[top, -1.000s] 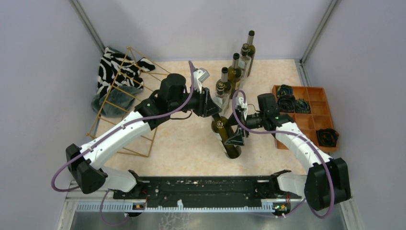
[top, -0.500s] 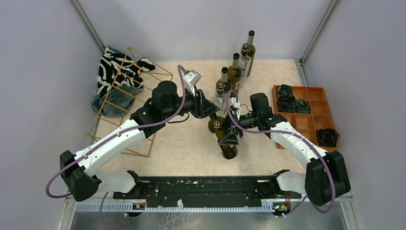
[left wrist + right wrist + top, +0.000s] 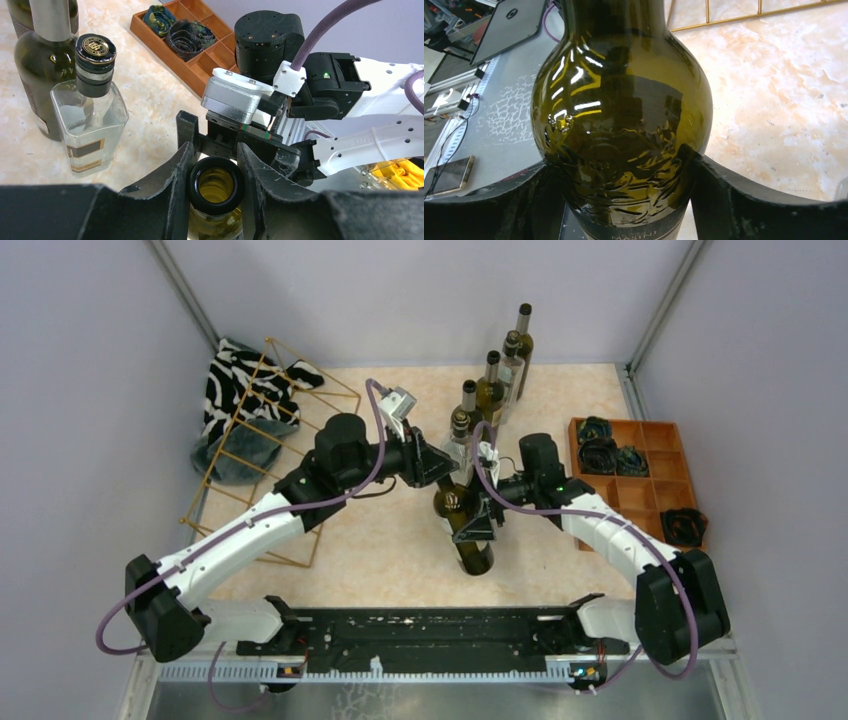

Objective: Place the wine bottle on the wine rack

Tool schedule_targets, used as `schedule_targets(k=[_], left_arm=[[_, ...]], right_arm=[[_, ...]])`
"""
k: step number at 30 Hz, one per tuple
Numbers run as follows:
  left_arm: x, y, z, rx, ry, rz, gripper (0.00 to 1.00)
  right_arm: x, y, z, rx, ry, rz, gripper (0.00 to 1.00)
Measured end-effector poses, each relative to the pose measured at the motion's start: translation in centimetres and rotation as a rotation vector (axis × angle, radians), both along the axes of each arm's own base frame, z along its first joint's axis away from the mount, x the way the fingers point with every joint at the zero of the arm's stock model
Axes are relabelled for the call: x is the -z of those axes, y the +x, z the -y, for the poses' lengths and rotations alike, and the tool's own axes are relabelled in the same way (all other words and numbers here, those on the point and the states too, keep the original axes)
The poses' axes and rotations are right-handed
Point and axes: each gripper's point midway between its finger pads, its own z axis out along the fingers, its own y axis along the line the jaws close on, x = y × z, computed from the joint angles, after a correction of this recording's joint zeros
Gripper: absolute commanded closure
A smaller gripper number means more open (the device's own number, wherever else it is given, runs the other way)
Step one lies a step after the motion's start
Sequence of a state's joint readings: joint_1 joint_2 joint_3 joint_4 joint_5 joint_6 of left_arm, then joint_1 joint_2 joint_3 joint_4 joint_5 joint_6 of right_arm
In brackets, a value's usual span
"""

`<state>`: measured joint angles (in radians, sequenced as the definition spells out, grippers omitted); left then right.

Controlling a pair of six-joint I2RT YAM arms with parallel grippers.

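Note:
A dark green wine bottle [image 3: 470, 535] hangs tilted above the middle of the table, mouth toward the back. My left gripper [image 3: 441, 473] is shut on its neck; in the left wrist view both fingers press the open rim of the wine bottle [image 3: 216, 186], with my left gripper [image 3: 215, 165] around it. My right gripper [image 3: 479, 523] is shut on the body, and in the right wrist view its black fingers touch both sides of the wine bottle [image 3: 624, 115] at my right gripper [image 3: 624, 205]. The gold wire wine rack [image 3: 236, 410] stands at the left, apart from both arms.
Several upright bottles [image 3: 490, 390] stand in a row just behind the grippers, a clear square one [image 3: 92, 125] nearest. An orange-brown compartment tray [image 3: 655, 502] lies at the right. A zebra-print cloth [image 3: 240, 390] lies behind the rack. A rack wire [image 3: 734, 21] shows beyond the bottle.
The right gripper closed from wide open onto the bottle's body. Both arms and the bottle shifted slightly to the left.

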<state>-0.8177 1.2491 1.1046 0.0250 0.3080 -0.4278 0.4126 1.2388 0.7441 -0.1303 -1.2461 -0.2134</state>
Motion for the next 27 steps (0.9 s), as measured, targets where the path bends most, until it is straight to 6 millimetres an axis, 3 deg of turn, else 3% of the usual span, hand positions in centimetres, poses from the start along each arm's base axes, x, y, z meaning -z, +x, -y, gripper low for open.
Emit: schedule_targets(k=[2, 5, 6, 8, 12, 14, 19, 27], left_arm=[[-0.3, 0.0, 0.0, -0.002, -0.009, 0.005, 1.00], [-0.3, -0.1, -0.1, -0.002, -0.014, 0.010, 1.00], [-0.4, -0.1, -0.2, -0.002, -0.015, 0.012, 0.94], [-0.4, -0.1, -0.2, -0.002, -0.016, 0.013, 0.75], [-0.4, -0.2, -0.2, -0.002, -0.028, 0.011, 0.26], [-1.3, -0.6, -0.3, 0.004, -0.059, 0.020, 0.13], [-3.7, -1.5, -1.6, -0.013, -0.134, 0.045, 0.05], [-3.8, -1.2, -3.4, -0.126, -0.158, -0.032, 0.03]], right_arm=[[-0.2, 0.0, -0.1, -0.006, 0.007, 0.004, 0.77], [-0.3, 0.0, -0.2, -0.006, 0.010, 0.005, 0.93], [-0.3, 0.0, -0.2, -0.006, 0.011, 0.007, 0.96], [-0.3, 0.0, -0.2, -0.006, 0.011, 0.007, 1.00], [-0.3, 0.0, -0.2, -0.007, 0.011, 0.006, 1.00], [-0.1, -0.1, -0.1, -0.004, 0.003, -0.007, 1.00], [0.1, -0.1, -0.1, -0.006, -0.002, -0.021, 1.00], [1.0, 0.4, 0.0, 0.045, -0.047, -0.057, 1.00]])
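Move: With the wine bottle's neck still between the left fingers, its middle lies about 15 cm below that hand, 5 cm back and 4 cm to its right. The right hand already grips the bottle just under the shoulder, so its middle is some 3 cm below and 1 cm back. From the right hand the wine rack's middle lies roughly 44 cm left, 20 cm ahead and 8 cm lower; the clear bottle stands 18 cm ahead, 3 cm left and 5 cm lower. Opening wide after a short hold, the left fingers let go of the bottle's neck; the left hand lifts about 4 cm, easing back slightly, then draws off some 3 cm to the left towards the rack side, its fingertips tipping up roughly 10 degrees. The right hand stays nearly in place, keeping its pinch on the bottle's upper body and sinking about 1 cm at the end. ##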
